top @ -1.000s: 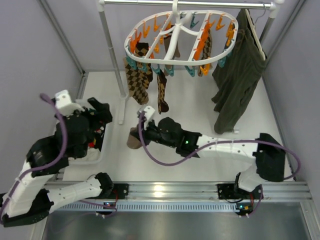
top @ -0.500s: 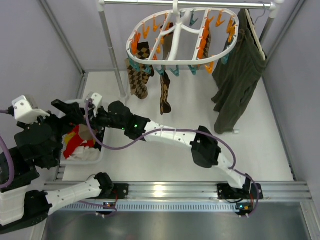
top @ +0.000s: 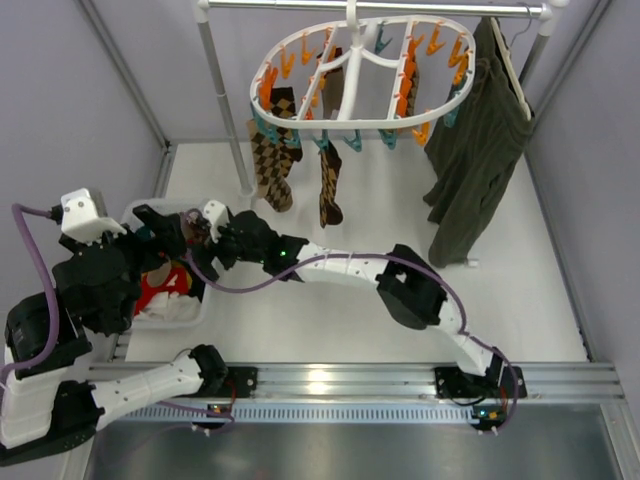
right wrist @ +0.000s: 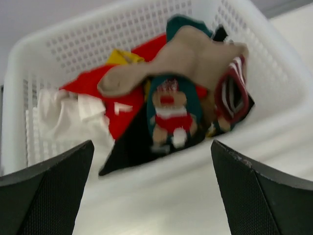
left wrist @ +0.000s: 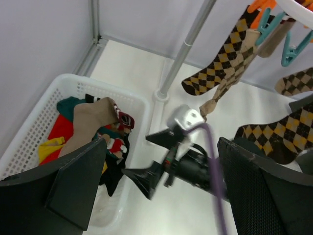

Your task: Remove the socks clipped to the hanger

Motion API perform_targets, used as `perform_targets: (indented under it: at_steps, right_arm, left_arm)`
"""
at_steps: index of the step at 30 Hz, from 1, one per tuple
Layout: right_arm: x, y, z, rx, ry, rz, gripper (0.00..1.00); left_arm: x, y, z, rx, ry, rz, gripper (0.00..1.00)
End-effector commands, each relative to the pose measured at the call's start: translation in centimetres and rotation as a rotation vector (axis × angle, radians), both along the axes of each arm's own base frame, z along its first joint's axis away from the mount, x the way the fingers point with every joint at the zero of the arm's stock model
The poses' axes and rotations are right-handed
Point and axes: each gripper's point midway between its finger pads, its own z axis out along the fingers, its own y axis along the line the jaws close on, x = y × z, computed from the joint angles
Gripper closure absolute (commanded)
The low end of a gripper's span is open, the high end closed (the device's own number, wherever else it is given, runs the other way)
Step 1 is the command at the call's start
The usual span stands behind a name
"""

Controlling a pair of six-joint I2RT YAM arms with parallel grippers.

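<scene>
The white oval hanger (top: 350, 75) hangs from the rail with orange and teal clips. Argyle socks (top: 270, 160) and a darker one (top: 328, 185) stay clipped under it; in the left wrist view the argyle socks (left wrist: 230, 63) dangle at the upper right. My right gripper (top: 197, 248) reaches left over the basket's near corner, open with nothing between its fingers (right wrist: 151, 196). A plain brown sock lies loose on the pile in the basket. My left gripper (top: 165, 232) hovers open above the basket (left wrist: 161, 191), looking down on the right gripper (left wrist: 156, 156).
The white mesh basket (top: 175, 318) at the left holds red, yellow, teal and white clothes (right wrist: 122, 98). A dark olive garment (top: 470, 150) hangs at the right of the rail. The stand's white pole (top: 225, 90) rises just behind the basket.
My right gripper swung left to the basket with the brown sock, then opened; the sock now lies in the basket. The left arm shifted over the basket.
</scene>
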Motion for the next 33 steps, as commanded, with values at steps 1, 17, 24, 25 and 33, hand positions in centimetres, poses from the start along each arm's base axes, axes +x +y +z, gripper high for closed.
perform_targets:
  at_steps: [1, 17, 24, 25, 33]
  right_arm:
    - [-2.1, -7.6, 14.2, 0.213, -0.123, -0.045, 0.01]
    - [-6.8, -37.8, 4.2, 0.036, 0.108, -0.587, 0.01]
    - [-5.9, -47.0, 6.8, 0.07, 0.06, -0.882, 0.0]
    - [-5.9, -47.6, 7.2, 0.079, 0.052, -0.9, 0.0]
    - [-7.0, -46.9, 8.0, 0.107, 0.036, -0.791, 0.01]
  left_arm:
    - [-0.3, -1.4, -0.7, -0.039, 0.01, -0.092, 0.01]
    - [7.0, -24.6, -9.4, -0.139, -0.088, -0.663, 0.01]
    - [9.9, -29.0, -10.6, -0.07, -0.086, -0.533, 0.01]
    - [9.9, -30.2, -11.1, -0.06, -0.081, -0.558, 0.01]
    - [13.6, -31.7, -12.2, 0.051, -0.077, -0.397, 0.01]
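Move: The brown-and-tan checkered sock hanging by itself from the near middle of the hanger is some 22 cm ahead of the left hand, 31 cm to its right and 12 cm lower. The checkered sock pair hangs about 13 cm to the left of that sock, level with it. From the right hand the single sock lies roughly 14 cm ahead, 32 cm right and 12 cm higher; the white basket's middle is about 3 cm ahead, 10 cm left and 15 cm below. Sweeping right and down, with some forward reach, the left hand travels about 35 cm from high up to just short of the single checkered sock, turning some 30 degrees clockwise. The right hand swings away from the basket, roughly 45 cm right and slightly back, past the near side of that sock, turning clockwise from pointing left to pointing mostly forward. Both grippers stay wide open and empty. ##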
